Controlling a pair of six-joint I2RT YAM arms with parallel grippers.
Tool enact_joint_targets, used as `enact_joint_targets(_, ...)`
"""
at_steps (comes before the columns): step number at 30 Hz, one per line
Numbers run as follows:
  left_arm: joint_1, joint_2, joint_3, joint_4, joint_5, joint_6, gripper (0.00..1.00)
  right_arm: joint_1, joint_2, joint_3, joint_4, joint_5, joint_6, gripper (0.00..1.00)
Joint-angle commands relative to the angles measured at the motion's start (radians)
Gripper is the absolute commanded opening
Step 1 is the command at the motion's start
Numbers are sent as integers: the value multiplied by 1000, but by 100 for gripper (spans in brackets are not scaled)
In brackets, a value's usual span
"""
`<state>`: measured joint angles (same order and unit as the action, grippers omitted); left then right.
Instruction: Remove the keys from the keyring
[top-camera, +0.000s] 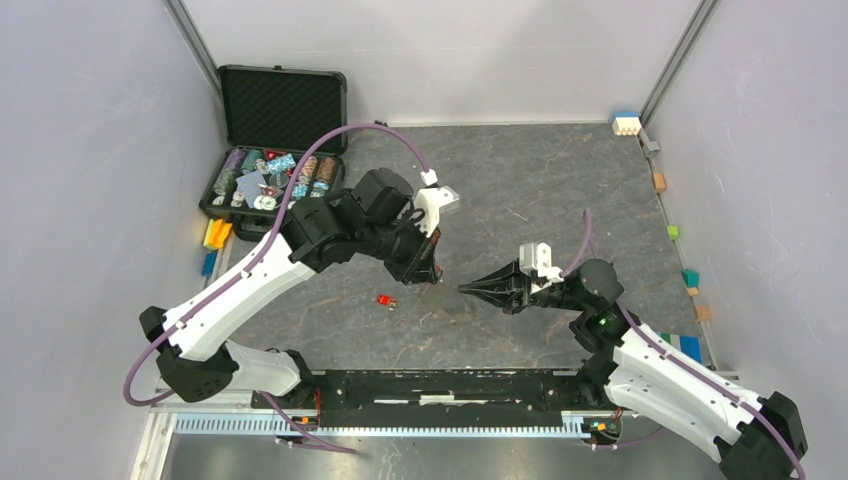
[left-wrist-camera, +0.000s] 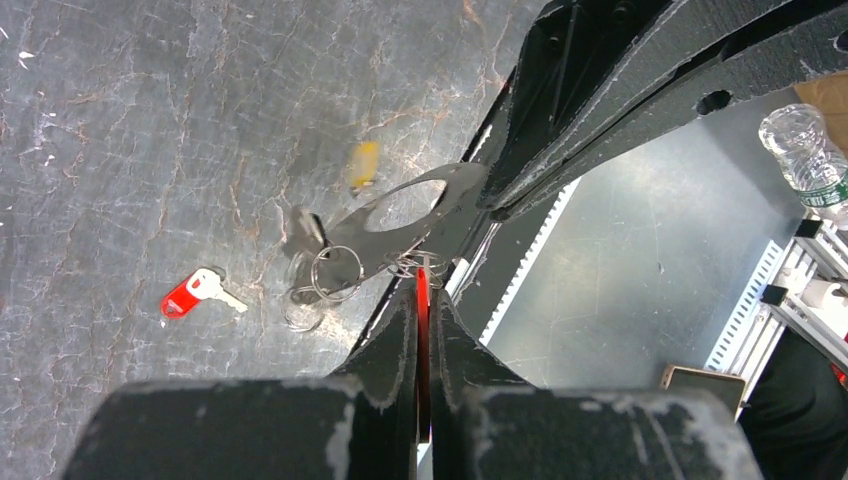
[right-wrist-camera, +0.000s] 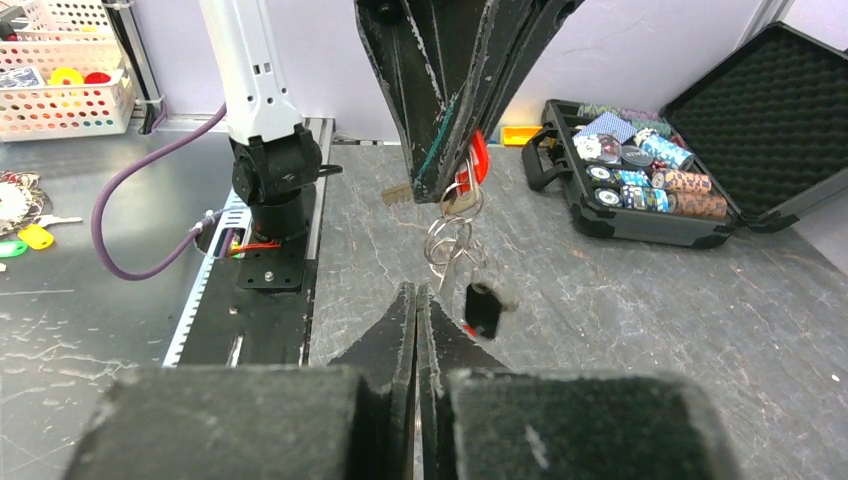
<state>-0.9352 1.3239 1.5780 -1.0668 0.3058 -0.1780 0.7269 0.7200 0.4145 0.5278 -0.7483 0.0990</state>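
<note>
My left gripper (top-camera: 432, 268) points down over the middle of the table, shut on the red head of a key (left-wrist-camera: 422, 295) that hangs from a cluster of silver rings (left-wrist-camera: 335, 272). The dark grey keyring strap (left-wrist-camera: 370, 243) runs from those rings into my right gripper (top-camera: 465, 289), which is shut on its end. A blurred yellow-headed key (left-wrist-camera: 363, 163) and a black-headed key (right-wrist-camera: 483, 308) dangle from the rings. Another red key (top-camera: 386, 299) lies loose on the table to the left of both grippers.
An open black case of poker chips (top-camera: 275, 150) stands at the back left. Small coloured blocks (top-camera: 690, 280) line the table's right edge. The left arm's base and purple cable (right-wrist-camera: 265, 180) show beyond the rings in the right wrist view.
</note>
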Motion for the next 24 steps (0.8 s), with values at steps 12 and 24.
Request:
enact_joint_targets(12,5,-2,48,8,3,51,2,6,20,23,50,7,13,0)
enact_joint_targets(24,4,-9,43,7,-5,38,2,6,-8,-58,204,67,43,37)
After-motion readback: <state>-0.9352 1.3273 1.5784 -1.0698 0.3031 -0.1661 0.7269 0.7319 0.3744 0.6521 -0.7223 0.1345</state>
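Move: The keyring hangs from the red-tagged key my left hand already pinches. Its loop's middle is about 3 cm left, 1 cm back and 6 cm below my right hand, or 2 cm right, 2 cm back and 9 cm below my left. From my right hand, the pinched key is some 4 cm left, 1 cm forward and 3 cm up; a black tag hangs 2 cm forward, 3 cm left and 3 cm below. I part my empty right fingers from fully shut to about a third open, tips facing the hanging keyring just under my left fingertips. The hand stays nearly in place: it dips about half a centimetre, then lifts roughly 1 cm as the fingers spread. My left hand holds still, keeping its pinch on the red-tagged key; I see no clear grip by the right. ##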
